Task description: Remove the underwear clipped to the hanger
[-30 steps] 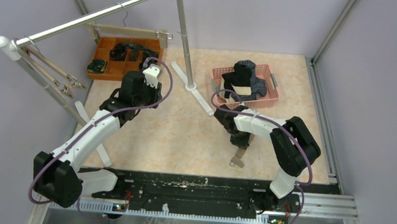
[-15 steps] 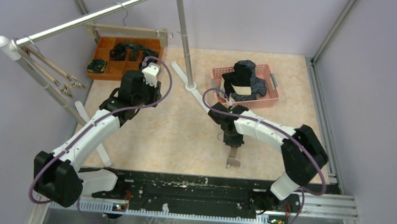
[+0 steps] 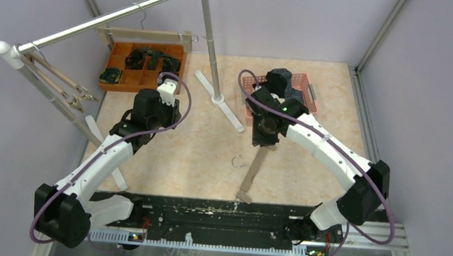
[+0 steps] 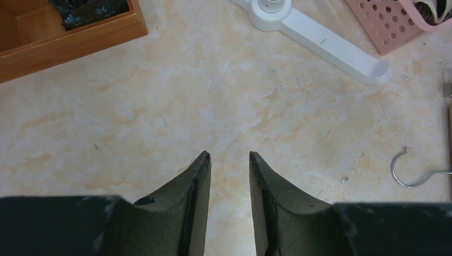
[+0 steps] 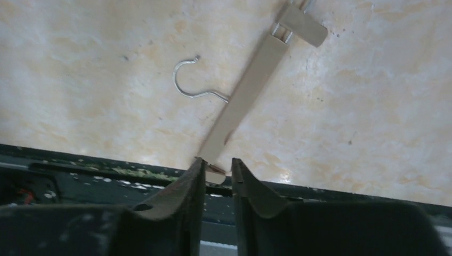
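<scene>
A navy-striped underwear (image 3: pixel 295 98) lies piled in the pink basket (image 3: pixel 308 114), partly hidden behind my right arm. A bare beige clip hanger (image 3: pixel 252 173) lies flat on the floor, running from under my right gripper (image 3: pixel 266 131) to the near black rail. In the right wrist view the hanger (image 5: pixel 248 90) shows its metal hook and both end clips with no cloth on them. My right gripper (image 5: pixel 217 161) hovers above it, its jaws a little apart and holding nothing. My left gripper (image 4: pixel 229 156) stands open over bare floor, with the hanger's hook (image 4: pixel 408 173) to its right.
A white clothes rack stands on a foot (image 3: pixel 220 100) mid-table, and its rail carries a wooden hanger (image 3: pixel 146 34) with more hangers (image 3: pixel 57 78) at the left end. An orange wooden tray (image 3: pixel 124 77) holding small dark rolled items sits at the back left.
My right arm has risen and swung back toward the basket, its jaws parting slightly. The hanger has left them and now lies stretched toward the near rail. My left arm drifted slightly nearer.
</scene>
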You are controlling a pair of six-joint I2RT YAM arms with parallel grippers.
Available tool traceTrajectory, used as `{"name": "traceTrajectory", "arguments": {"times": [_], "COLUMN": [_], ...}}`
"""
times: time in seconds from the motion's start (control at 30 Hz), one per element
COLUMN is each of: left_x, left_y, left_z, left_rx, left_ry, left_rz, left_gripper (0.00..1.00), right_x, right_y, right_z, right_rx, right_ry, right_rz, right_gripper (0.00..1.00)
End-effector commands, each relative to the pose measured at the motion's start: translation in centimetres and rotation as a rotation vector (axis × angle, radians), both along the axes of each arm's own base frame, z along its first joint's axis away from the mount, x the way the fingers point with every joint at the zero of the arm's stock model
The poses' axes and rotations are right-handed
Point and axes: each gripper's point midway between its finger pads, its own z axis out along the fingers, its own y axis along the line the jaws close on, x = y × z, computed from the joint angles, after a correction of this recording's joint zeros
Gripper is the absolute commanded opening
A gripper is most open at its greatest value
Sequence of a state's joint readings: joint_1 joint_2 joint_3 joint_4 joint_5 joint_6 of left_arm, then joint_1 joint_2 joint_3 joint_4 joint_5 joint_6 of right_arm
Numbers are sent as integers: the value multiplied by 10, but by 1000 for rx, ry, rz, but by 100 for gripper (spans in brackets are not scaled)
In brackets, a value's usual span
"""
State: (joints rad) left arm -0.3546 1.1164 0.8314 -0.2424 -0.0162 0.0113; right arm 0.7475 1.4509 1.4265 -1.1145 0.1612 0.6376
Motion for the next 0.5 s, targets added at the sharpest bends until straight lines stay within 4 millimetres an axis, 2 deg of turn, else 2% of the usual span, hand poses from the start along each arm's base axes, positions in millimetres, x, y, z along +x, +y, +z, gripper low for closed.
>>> {"name": "traceTrajectory", "arguments": {"times": [0.0, 0.07, 0.23, 0.47], "left_x": [-2, -4, -1, -4], "left_y": [6, 8, 6, -3], "left_z": [9, 11, 15, 8], "left_rx": [-19, -12, 0, -36], "left_ry": [-35, -41, -53, -31], "left_rz": [28, 25, 3, -29], "left_gripper": [38, 39, 40, 40], "right_x": [-18, -27, -51, -58], "right_y": [-10, -11, 3, 5], "right_z": [-33, -46, -73, -112], "right_rx": [-118, -154, -139, -166], "right_ry": [106, 128, 151, 161], "right_rz": [8, 1, 4, -50], "right_gripper": [32, 39, 43, 45]}}
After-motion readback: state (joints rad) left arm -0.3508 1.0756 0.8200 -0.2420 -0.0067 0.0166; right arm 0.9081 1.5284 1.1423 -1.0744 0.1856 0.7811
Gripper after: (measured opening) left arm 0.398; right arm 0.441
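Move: The hanger's near clip end lies about 11 cm back from the right hand, 4 cm to its left and 17 cm below. At the same table height, its wire hook is level with the hand and some 8 cm left, and its far clip end about 6 cm ahead and 3 cm right. The pink basket stands roughly 24 cm ahead and 6 cm right. From the left hand, the near clip end is some 20 cm back, 26 cm right and 17 cm below. The bare hanger on the table is what the right hand drops towards, over its near half: some 10 cm down and about 7 cm back, sinking first and then drawing back faster towards the near clip end. The wrist tips about 15 degrees, turning the fingers more steeply down, while they open from narrow to nearly half wide, touching nothing yet. ##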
